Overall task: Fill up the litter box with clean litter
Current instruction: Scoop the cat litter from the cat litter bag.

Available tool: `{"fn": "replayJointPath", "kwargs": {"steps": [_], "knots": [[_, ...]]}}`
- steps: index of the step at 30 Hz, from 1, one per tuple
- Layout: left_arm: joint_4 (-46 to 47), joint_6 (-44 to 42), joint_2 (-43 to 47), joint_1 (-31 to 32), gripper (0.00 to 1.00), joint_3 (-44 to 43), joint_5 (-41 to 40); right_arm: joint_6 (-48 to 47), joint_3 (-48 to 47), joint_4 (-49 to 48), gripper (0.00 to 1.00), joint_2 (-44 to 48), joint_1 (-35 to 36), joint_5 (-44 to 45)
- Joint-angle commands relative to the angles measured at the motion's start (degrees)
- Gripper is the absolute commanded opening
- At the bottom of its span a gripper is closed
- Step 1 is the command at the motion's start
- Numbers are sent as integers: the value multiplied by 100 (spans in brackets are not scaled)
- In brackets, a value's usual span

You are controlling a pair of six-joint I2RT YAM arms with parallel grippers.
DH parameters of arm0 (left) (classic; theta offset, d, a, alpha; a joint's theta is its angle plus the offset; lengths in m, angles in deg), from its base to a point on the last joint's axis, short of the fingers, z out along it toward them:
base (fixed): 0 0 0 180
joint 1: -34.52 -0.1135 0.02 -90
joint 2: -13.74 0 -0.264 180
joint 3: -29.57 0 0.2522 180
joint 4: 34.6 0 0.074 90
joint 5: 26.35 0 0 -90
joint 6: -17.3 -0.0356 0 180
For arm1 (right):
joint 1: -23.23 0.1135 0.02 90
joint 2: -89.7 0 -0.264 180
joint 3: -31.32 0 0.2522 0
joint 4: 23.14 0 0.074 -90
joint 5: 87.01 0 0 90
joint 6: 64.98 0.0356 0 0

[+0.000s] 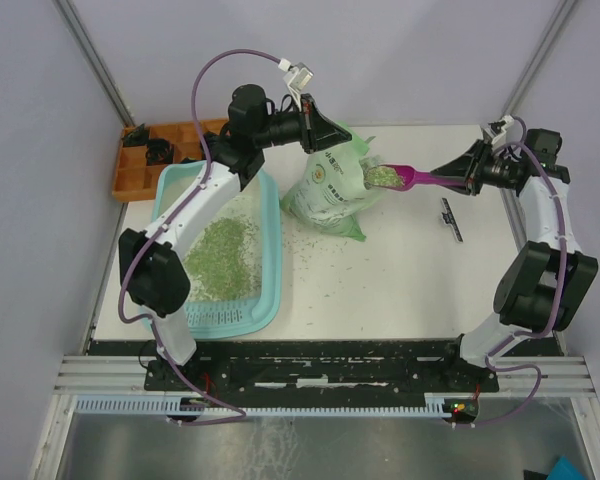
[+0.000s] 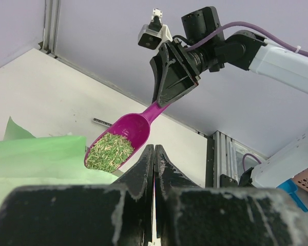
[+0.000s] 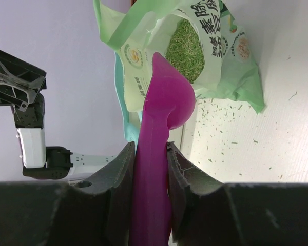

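Observation:
The teal litter box (image 1: pixel 273 262) lies at the table's left with a patch of pale green litter (image 1: pixel 218 255) on its floor. To its right slumps the green and white litter bag (image 1: pixel 332 190), mouth open, with more litter (image 3: pixel 187 46) inside. My left gripper (image 1: pixel 327 137) sits at the bag's top edge, jaws shut (image 2: pixel 154 148), and the bag's rim rises taut toward it. My right gripper (image 3: pixel 151 148) is shut on the handle of a magenta scoop (image 1: pixel 405 178). The scoop's bowl hangs level at the bag's mouth, heaped with litter (image 2: pixel 109 151).
An orange compartmented tray (image 1: pixel 145 165) stands behind the litter box at the far left corner. A small black strip (image 1: pixel 451 220) lies on the table under the right arm. Loose granules (image 1: pixel 320 250) are scattered between bag and box. Frame posts border both back corners.

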Motion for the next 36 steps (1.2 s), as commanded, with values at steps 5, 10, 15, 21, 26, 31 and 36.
{"fn": "replayJointPath", "kwargs": {"steps": [5, 10, 15, 21, 26, 31, 36], "knots": [[137, -260, 391, 7, 3, -143, 60, 156, -377, -192, 2, 204, -163, -357], [121, -313, 449, -8, 3, -136, 62, 503, -338, -504, 2, 216, -208, -389], [71, -364, 527, -10, 3, -92, 57, 938, -344, -840, 2, 260, -270, -451], [88, -369, 633, -8, 3, -79, 25, 1407, -349, -1235, 2, 335, -326, -591], [80, -456, 804, -10, 3, -48, -121, 1482, -342, -1249, 2, 447, -366, -648], [75, -560, 937, -8, 3, -1, -255, 1686, -349, -1395, 2, 633, -385, -699], [73, -633, 1099, -6, 3, 93, -383, 2117, -365, -1774, 2, 828, -387, -712]]}}
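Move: The litter box the loaded scoop is meant for has its middle about 58 cm to the right hand's left, 5 cm back and roughly 23 cm below. The bag mouth is some 18 cm left, 5 cm ahead and 7 cm below; a black clip lies about 6 cm right, 5 cm ahead and 25 cm down. From the left hand, the box is about 33 cm left, 8 cm back and 34 cm below, the bag mouth 5 cm right and 14 cm down. Keeping the scoop handle gripped, the right hand raises the loaded bowl clear of the bag mouth, drawing about 2 cm right first and then mainly up, some 6 cm in all, while the bowl end tips up slightly. The left hand keeps its pinch on the bag's top edge and lifts it about 5 cm, easing back and left. ##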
